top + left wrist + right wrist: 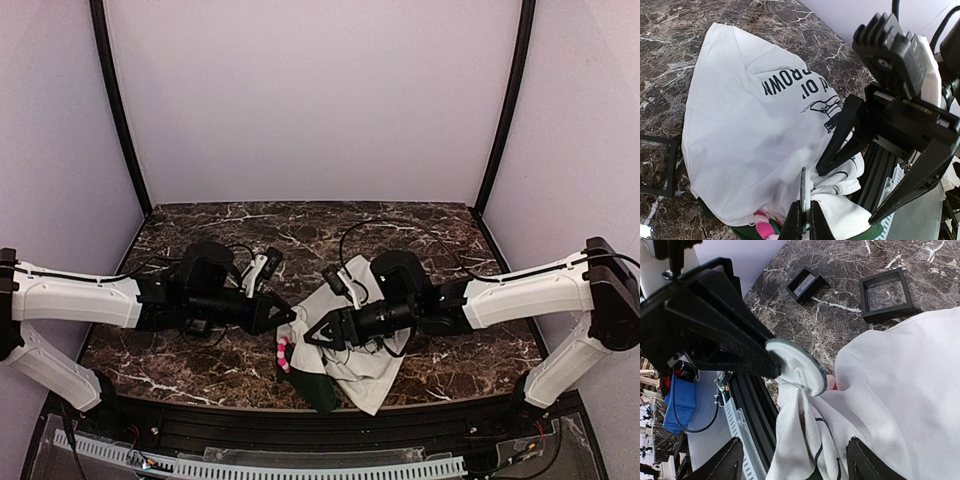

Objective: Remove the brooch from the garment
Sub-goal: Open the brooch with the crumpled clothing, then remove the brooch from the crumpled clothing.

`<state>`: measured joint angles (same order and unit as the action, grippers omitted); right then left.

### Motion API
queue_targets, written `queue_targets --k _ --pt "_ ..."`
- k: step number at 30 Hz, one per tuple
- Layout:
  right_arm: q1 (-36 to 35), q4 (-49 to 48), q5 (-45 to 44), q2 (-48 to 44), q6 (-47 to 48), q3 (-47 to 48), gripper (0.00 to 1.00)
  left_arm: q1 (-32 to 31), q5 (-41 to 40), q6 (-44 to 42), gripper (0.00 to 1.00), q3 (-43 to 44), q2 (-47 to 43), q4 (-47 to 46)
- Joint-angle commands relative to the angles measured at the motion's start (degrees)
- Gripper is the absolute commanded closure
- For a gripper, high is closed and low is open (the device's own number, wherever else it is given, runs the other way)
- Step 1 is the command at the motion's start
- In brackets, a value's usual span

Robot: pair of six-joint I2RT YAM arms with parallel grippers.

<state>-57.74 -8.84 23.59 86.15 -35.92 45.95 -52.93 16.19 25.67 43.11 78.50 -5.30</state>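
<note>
The garment (358, 345) is a white T-shirt with black lettering, bunched near the table's front edge, its dark green trim (318, 392) toward me. The pink-and-white striped piece (285, 352) pokes out at its left edge, also low in the left wrist view. My left gripper (804, 212) is shut on a thin round disc (804, 192) together with a fold of white cloth. The right wrist view shows that disc (799, 367) with cloth hanging from it. My right gripper (795, 452) stands open astride the fold below; one fingertip (822, 169) touches the cloth.
Two small black square frames (886, 295) (806, 285) lie on the dark marble table (450, 360) beyond the shirt; the left wrist view catches one frame (655, 165) left of it. A black rail (300, 430) runs along the near table edge, close under both grippers.
</note>
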Motion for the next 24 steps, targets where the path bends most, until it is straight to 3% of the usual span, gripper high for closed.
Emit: queue_targets --k 1,5,9,24 --pt "-2.28 0.11 -5.49 3.19 -0.52 1.02 0.39 0.63 -2.06 -0.15 0.99 1.27 -0.69 0.64" --pt "-2.78 -4.83 -2.69 6.0 -2.55 1.11 0.61 0.76 -2.0 -0.21 0.99 1.4 -0.78 0.68" --pt "-2.81 -7.62 -3.85 5.86 -3.54 0.58 0.98 1.05 -2.47 -0.9 0.99 1.25 -0.95 1.68" --pt "-2.82 -7.24 -7.02 3.95 -3.3 0.01 1.0 1.57 -1.12 -5.9 0.99 1.41 -1.39 3.98"
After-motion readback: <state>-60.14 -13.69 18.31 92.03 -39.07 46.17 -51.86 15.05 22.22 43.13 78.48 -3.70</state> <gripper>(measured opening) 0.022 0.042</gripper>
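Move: Right of the brooch, the right hand hovers open. The white cloth fold hanging from the brooch lies about 2 cm to its left and 3 cm below, level with it fore and aft. The brooch is some 4 cm left, 3 cm higher and 1 cm farther out than the hand; the pink band is roughly 7 cm left, 1 cm ahead and 7 cm down. From the left hand, the fold lies about 4 cm right, 1 cm back and 6 cm below. The right fingers, open astride the white cloth, shut and pinch the fold just under the brooch; as they close, the hand sinks about 3 cm and goes some 1.5 cm to its left, then all but stops there. The left hand keeps its shut pinch on the brooch's rim and eases about a centimetre forward and left, barely turning. ##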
